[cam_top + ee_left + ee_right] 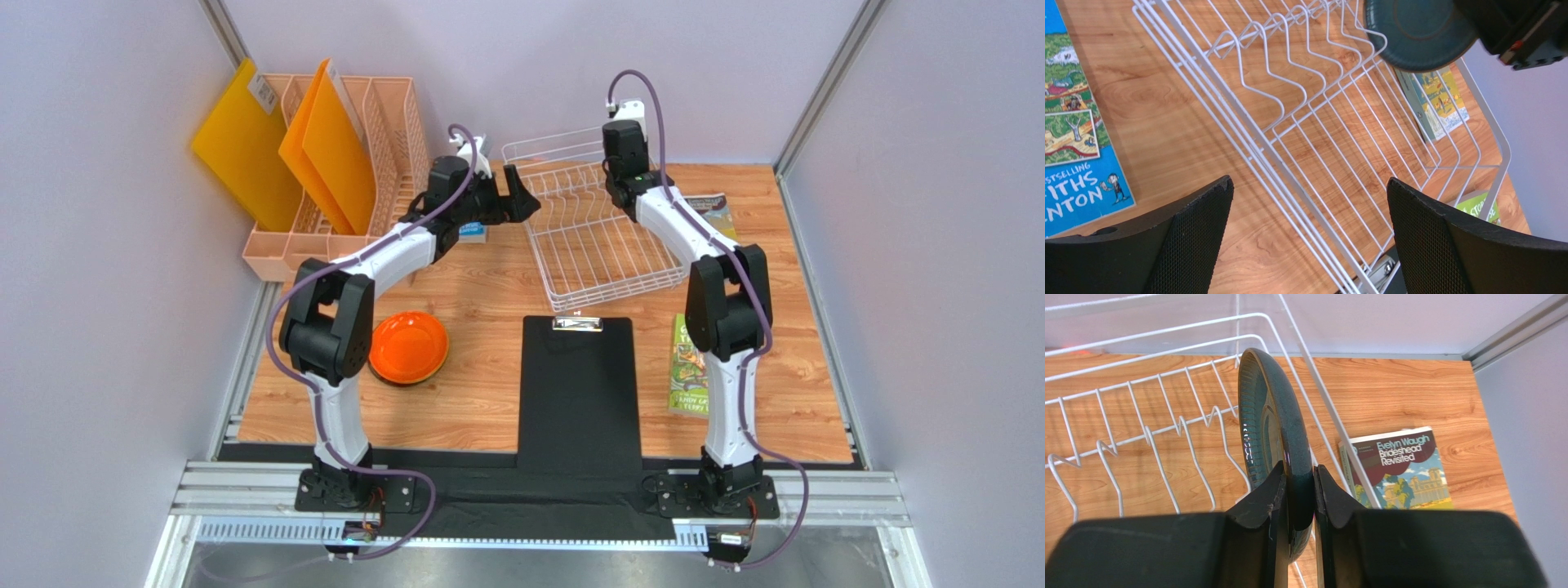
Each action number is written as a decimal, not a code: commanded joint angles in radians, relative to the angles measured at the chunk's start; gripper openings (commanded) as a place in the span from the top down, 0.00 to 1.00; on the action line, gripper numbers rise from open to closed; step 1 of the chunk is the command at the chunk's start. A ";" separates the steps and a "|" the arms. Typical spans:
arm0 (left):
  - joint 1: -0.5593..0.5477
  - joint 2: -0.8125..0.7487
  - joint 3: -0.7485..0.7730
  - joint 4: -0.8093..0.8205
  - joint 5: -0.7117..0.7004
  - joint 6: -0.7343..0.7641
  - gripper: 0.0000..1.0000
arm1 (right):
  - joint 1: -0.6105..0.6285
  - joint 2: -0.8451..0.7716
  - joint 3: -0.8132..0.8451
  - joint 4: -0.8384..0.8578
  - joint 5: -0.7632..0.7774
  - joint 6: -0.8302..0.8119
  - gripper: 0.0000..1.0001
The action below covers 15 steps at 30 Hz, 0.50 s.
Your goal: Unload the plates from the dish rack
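My right gripper [1298, 478] is shut on the rim of the dark grey-teal plate [1269, 416]. It holds the plate upright on edge over the far end of the white wire dish rack [601, 233]. The left wrist view shows that plate [1419, 33] above the rack's prongs [1290, 79]. My left gripper [1309, 202] is open and holds nothing. It hovers over the rack's left rim, near its far corner [521, 196]. The orange plate [409, 347] lies flat beside the left arm. I see another plate's dark rim beneath it.
A peach mesh file holder [368, 135] with orange folders stands at the back left. A black clipboard [579, 380] lies in front of the rack. A blue book [1075, 141] lies left of the rack, and other books [689, 361] [1401, 468] lie on its right.
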 commanded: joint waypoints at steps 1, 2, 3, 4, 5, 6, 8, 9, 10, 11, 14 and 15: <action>0.000 -0.092 -0.038 0.060 0.025 -0.026 0.01 | -0.008 -0.168 -0.037 0.092 0.078 -0.001 1.00; 0.000 -0.103 -0.046 0.067 0.026 -0.035 0.01 | -0.008 -0.212 -0.053 0.091 0.073 0.010 1.00; 0.000 -0.104 -0.053 0.074 0.029 -0.040 0.01 | -0.007 -0.234 -0.092 0.092 0.067 0.030 1.00; 0.000 -0.109 -0.055 0.075 0.039 -0.043 0.01 | -0.008 -0.272 -0.106 0.088 0.055 0.038 1.00; 0.000 -0.112 -0.056 0.077 0.043 -0.050 0.01 | -0.008 -0.291 -0.120 0.078 0.049 0.048 1.00; 0.000 -0.115 -0.064 0.087 0.048 -0.057 0.01 | -0.007 -0.309 -0.136 0.069 0.034 0.079 1.00; 0.000 -0.118 -0.073 0.109 0.062 -0.081 0.01 | -0.007 -0.368 -0.194 0.060 -0.006 0.105 1.00; 0.000 -0.120 -0.081 0.123 0.063 -0.089 0.01 | -0.004 -0.386 -0.214 0.057 -0.017 0.116 1.00; -0.001 -0.118 -0.082 0.130 0.078 -0.099 0.01 | -0.005 -0.418 -0.256 0.055 -0.041 0.139 1.00; -0.003 -0.121 -0.086 0.138 0.085 -0.107 0.01 | -0.004 -0.435 -0.272 0.048 -0.060 0.151 1.00; -0.011 -0.120 -0.099 0.164 0.103 -0.126 0.01 | -0.005 -0.497 -0.346 0.029 -0.169 0.213 1.00; -0.012 -0.124 -0.107 0.182 0.108 -0.129 0.01 | -0.004 -0.513 -0.364 0.029 -0.192 0.228 1.00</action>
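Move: Roughly 24 cm to the right hand's left and 9 cm back, at about its height, waits the open left gripper, where the dark plate it already holds is headed. The dish rack's middle is some 7 cm left, 6 cm back and 14 cm below; the Brideshead book lies about 15 cm right, 3 cm back and 18 cm below. From the left hand, the dark plate is about 24 cm right, 10 cm ahead and level. Lifting the already pinched dark plate higher over the dish rack, the right hand rises some 8 cm while drawing back about as far, slowly at first and then quicker, its left side rolling up and its fingertips tipping up by 5 to 10 degrees. The left hand, fingers wide open, eases back and up about 2 cm with a slight roll. ##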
